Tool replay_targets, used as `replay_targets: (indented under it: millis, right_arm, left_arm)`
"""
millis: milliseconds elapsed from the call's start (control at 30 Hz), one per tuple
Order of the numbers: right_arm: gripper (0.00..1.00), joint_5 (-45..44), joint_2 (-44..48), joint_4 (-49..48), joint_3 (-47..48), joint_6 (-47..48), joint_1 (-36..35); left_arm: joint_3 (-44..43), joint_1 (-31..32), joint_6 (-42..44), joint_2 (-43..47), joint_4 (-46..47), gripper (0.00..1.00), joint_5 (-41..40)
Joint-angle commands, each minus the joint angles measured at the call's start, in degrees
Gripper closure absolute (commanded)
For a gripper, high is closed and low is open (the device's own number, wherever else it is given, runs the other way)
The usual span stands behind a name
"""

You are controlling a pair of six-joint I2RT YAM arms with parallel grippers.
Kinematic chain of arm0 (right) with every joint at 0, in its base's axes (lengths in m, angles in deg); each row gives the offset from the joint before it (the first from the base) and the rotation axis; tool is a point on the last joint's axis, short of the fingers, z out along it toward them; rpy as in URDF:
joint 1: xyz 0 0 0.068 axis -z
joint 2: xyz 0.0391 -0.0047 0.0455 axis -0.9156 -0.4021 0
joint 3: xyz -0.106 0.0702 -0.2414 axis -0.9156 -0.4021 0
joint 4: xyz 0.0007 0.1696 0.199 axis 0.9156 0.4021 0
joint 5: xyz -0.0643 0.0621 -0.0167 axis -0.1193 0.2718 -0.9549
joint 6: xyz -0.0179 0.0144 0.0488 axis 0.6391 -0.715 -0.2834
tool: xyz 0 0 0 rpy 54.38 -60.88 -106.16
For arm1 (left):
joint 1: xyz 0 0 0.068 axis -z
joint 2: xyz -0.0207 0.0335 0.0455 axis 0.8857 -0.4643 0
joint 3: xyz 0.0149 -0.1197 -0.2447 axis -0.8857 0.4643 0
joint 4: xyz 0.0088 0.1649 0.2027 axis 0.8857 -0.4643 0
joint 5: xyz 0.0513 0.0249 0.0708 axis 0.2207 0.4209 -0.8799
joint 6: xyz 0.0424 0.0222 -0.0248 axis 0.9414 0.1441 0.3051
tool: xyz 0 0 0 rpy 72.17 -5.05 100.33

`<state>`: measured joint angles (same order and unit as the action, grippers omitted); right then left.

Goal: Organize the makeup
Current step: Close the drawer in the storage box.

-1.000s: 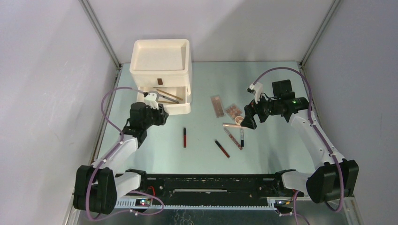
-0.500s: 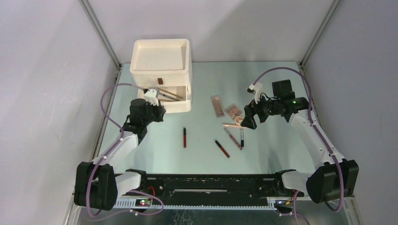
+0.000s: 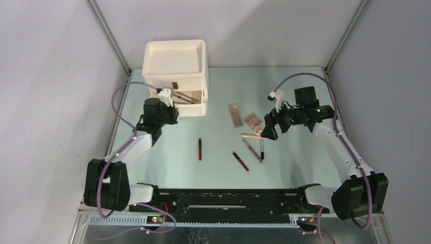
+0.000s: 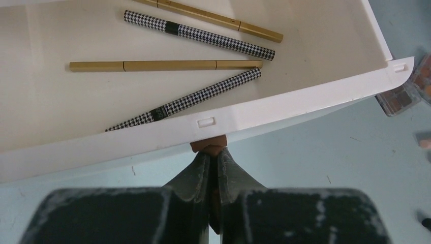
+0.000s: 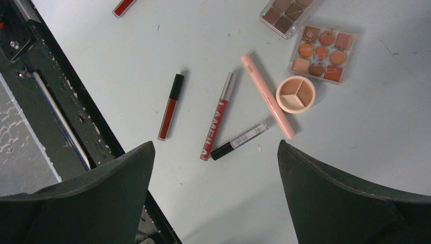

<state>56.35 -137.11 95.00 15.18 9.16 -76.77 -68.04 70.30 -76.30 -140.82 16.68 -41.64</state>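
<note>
My left gripper (image 4: 214,152) is shut on the small brown handle (image 4: 207,146) on the front of the cream box's pulled-out drawer (image 4: 284,109). Inside the drawer lie gold pencils (image 4: 165,65) and houndstooth pencils (image 4: 198,33). My right gripper (image 5: 214,147) hangs open above the loose makeup on the table: a dark-red tube (image 5: 170,107), a red gloss tube (image 5: 217,117), a clear-and-black tube (image 5: 244,137), a pink stick (image 5: 268,96), a round compact (image 5: 296,94) and two palettes (image 5: 322,53). In the top view the left gripper (image 3: 172,111) meets the drawer (image 3: 192,105); the right gripper (image 3: 267,131) is beside the compact (image 3: 258,130).
The cream drawer box (image 3: 175,66) stands at the back left near the left wall. One more slim tube lies mid-table between the arms. A long palette (image 3: 235,115) lies right of the box. The black rail (image 3: 228,198) runs along the near edge.
My left gripper has closed on the drawer handle and moved toward the box, and the drawer has slid partway in. The right arm has not moved.
</note>
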Motion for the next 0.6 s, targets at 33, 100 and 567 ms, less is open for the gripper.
replay_targets:
  millis: [33,100,567]
  right_arm:
    - [0.0,0.2,-0.25,-0.38,-0.04,0.88,0.07]
    - [0.0,-0.06,-0.37,-0.43,-0.07,0.95,-0.13]
    - [0.0,-1.67,-0.85,-0.47,-0.03,1.14,-1.3]
  left_arm:
    - [-6.82,-0.23,0.3,-1.05,10.86,0.83,-1.85]
    - [-7.12,-0.23,-1.02,-1.46,11.53,0.75,-1.79]
    - [-10.96,1.64,-4.12,-6.48,13.09,0.52,-3.3]
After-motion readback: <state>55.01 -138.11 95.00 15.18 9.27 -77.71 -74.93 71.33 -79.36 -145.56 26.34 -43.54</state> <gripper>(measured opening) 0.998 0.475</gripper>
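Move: The left fingertips, nearly shut, are already at the brown tab on the open drawer's front, which lies about 1 cm ahead, level sideways. The storage box's front face, where the drawer must go, is some 6 cm ahead, level sideways and 4 cm up; the pens in the drawer lie about 5 cm ahead, 2 cm right and 2 cm down. The tab lies some 8 cm ahead and 37 cm left of the right hand, about 5 cm lower. The left hand goes on pushing straight forward at the tab for about 1.5 cm, towards the box's front face, while its fingers start to open, easing the drawer inward. Then it comes free of the tab and climbs up and forward over the drawer's front edge, ending about 6 cm higher and 5 cm farther forward overall, with the fingertips tipped up some 10 degrees and the gripper about half open. ##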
